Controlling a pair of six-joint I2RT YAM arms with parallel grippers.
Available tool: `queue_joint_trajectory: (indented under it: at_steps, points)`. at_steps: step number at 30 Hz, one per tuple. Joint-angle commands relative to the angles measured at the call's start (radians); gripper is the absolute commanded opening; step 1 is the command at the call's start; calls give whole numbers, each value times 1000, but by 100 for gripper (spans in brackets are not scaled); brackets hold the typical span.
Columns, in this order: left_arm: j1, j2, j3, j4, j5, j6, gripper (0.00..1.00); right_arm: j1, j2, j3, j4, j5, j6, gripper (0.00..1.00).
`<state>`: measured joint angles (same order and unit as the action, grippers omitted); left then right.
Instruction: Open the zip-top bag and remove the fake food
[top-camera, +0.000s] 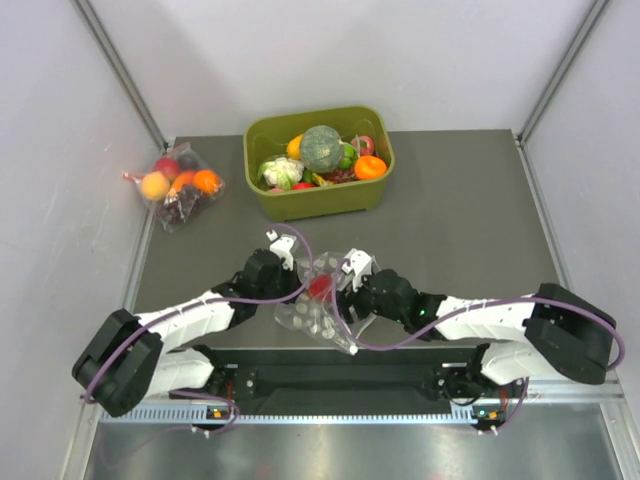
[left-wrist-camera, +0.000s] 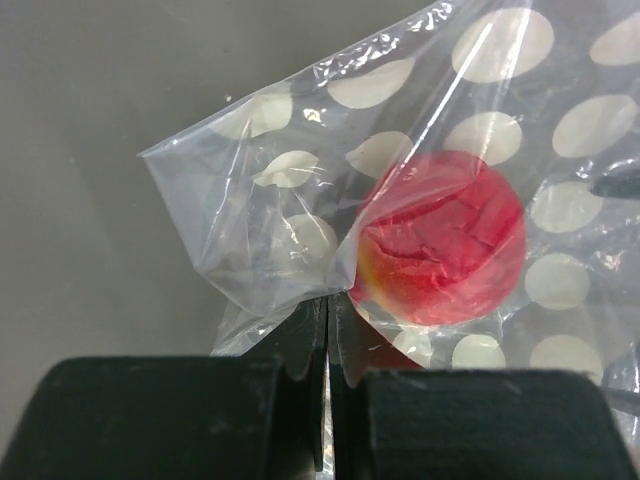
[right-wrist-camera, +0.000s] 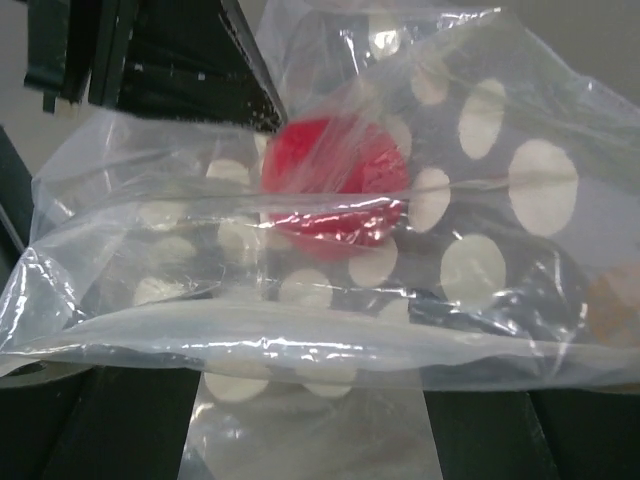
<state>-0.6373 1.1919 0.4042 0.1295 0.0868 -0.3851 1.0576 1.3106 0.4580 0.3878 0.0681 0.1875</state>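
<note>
The dotted clear zip-top bag (top-camera: 315, 310) lies between my two grippers near the table's front. A red round fruit (top-camera: 320, 287) sits inside it, also seen through the plastic in the left wrist view (left-wrist-camera: 440, 240) and the right wrist view (right-wrist-camera: 335, 180). My left gripper (left-wrist-camera: 328, 300) is shut on a fold of the bag (left-wrist-camera: 290, 200) beside the fruit. My right gripper (right-wrist-camera: 310, 410) stands open, its fingers wide apart with the bag's edge (right-wrist-camera: 300, 340) lying loose between them. A dark green pumpkin (top-camera: 321, 147) and an orange fruit (top-camera: 370, 167) rest in the green tub (top-camera: 320, 205).
The green tub at the back centre also holds a white cauliflower (top-camera: 281, 172) and other toy produce. A smaller dotless bag of fruit (top-camera: 180, 185) lies at the back left. White walls close in both sides.
</note>
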Motion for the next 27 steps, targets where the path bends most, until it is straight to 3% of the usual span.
queue_joint_trajectory:
  at_steps: [1,15,27]
  points:
    - [2,12,33,87,63,23,0,16,45,24,160,21,7,79]
    - [1,48,68,58,152,64,0,-4,233,91,336,12,-25,80]
    - [1,69,87,42,183,100,0,-33,365,126,364,-48,-43,80]
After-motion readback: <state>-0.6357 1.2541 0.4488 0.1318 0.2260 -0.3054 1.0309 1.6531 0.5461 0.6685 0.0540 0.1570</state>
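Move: The left gripper is shut on the bag's closed end, with the red peach inside about 5 cm to its right, 1 cm back and slightly lower; a bag corner lies some 8 cm ahead of that gripper. From the right gripper, open at the bag mouth, the peach is roughly 5 cm left, 4 cm ahead and 4 cm below. The zip slider lies about 10 cm back and 1 cm right of the right gripper, 5 cm below. Push the right gripper deeper into the bag towards the peach, fingers kept wide open under the upper film: about 4 cm left, 3 cm forward and 3 cm down, so that they come around the peach. Keep the left gripper shut on the film, easing it some 2 cm right towards the right one while turning it roughly 10 degrees clockwise. ##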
